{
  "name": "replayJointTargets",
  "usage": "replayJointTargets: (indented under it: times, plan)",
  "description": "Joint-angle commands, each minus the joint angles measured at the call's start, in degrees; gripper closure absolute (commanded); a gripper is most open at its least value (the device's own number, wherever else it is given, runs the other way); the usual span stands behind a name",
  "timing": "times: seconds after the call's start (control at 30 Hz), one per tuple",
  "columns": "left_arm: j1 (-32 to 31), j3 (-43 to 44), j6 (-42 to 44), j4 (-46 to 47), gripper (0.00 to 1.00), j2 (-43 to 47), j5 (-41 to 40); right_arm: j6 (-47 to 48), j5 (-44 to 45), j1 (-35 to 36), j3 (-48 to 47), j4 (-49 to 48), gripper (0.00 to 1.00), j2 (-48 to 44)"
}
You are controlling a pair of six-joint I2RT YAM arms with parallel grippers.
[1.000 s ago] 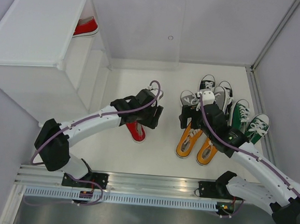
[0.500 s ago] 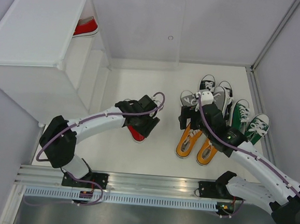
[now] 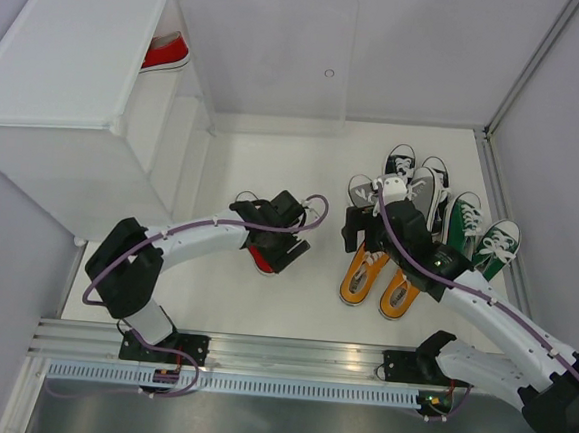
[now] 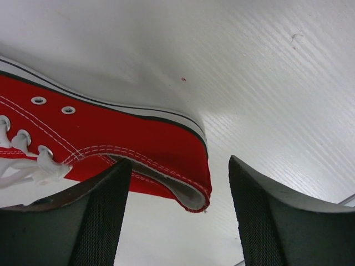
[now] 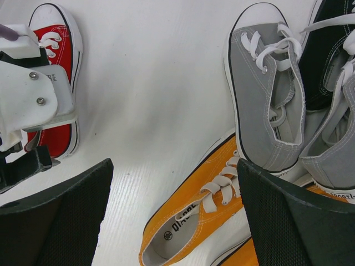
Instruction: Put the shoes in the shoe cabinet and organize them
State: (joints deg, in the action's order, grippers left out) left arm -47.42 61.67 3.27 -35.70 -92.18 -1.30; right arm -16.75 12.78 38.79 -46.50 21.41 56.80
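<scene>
A red shoe [image 3: 258, 258] lies on the floor at centre left, its white toe pointing away. My left gripper [image 3: 279, 242] hangs over its heel, open. In the left wrist view the red shoe's [image 4: 111, 144] heel collar sits between the fingers of the left gripper [image 4: 180, 221], nearer the right finger than the left one. My right gripper [image 3: 361, 230] is open above the orange shoes [image 3: 365, 273]; an orange shoe [image 5: 194, 221] lies between its fingers [image 5: 288, 221]. The shoe cabinet [image 3: 71, 59] stands at far left with another red shoe [image 3: 165, 52] inside.
Grey shoes [image 3: 424, 190], a black pair [image 3: 402, 159] and green shoes [image 3: 481, 232] crowd the right side of the floor. The cabinet's clear door panel [image 3: 267, 54] stands open toward the back. A grey shoe [image 5: 266, 111] lies just beyond my right finger.
My left gripper has swung nearer and leftward over the red shoe, and its jaws have widened. The right gripper has barely moved, still open.
</scene>
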Motion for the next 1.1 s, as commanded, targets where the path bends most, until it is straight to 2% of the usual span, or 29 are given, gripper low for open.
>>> replayJointTargets:
  times: [0.0,0.17,0.33,0.43,0.53,0.67,0.87,1.07]
  plan:
    - [0.0,-0.5,4.8,4.7,0.24,1.7,1.0,-0.1,-0.9,0.1,-0.1,-1.4,0.05,0.3]
    - [0.0,-0.8,5.6,5.8,0.23,2.2,2.6,0.0,-1.1,0.1,0.0,-1.5,0.05,0.2]
    - [0.0,-2.2,3.9,5.6,0.27,-0.4,4.4,0.0,-1.3,0.1,-0.1,-1.3,0.05,0.4]
    - [0.0,-3.1,1.1,4.8,0.30,-1.8,3.2,0.1,-1.3,0.1,-0.1,-1.4,0.05,0.3]
    - [-0.1,-3.9,-1.9,3.0,0.39,-1.3,1.9,0.1,-1.3,0.1,-0.2,-1.2,0.05,0.4]
    - [-0.1,-4.5,-4.2,0.8,0.46,-0.2,-0.1,0.1,-1.5,0.1,-0.2,-1.2,0.05,0.5]
    - [-0.6,-1.6,-6.3,-4.5,0.54,1.3,-3.6,0.1,-1.4,0.1,-0.2,-1.1,0.05,0.5]
    - [-0.8,-0.2,-7.0,-5.1,0.60,2.5,-1.8,0.1,-1.3,0.1,-0.2,-1.1,0.05,0.7]
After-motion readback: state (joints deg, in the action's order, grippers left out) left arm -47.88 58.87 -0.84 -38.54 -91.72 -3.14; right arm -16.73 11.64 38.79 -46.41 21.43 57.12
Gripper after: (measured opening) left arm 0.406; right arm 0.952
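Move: The red shoe's heel rim is right by the left fingers, while the shoe's middle is about 7 cm ahead, 5 cm to the left and 3 cm below. The nearer orange shoe is about 22 cm to the left hand's right and level with it, and a gray shoe is at the same side distance but some 16 cm ahead. From the right hand the red shoe is roughly 24 cm left, 4 cm ahead and 16 cm below. The left hand dips about 2.5 cm, eases back-left some 3 cm and closes its fingers around the red shoe's heel wall. ##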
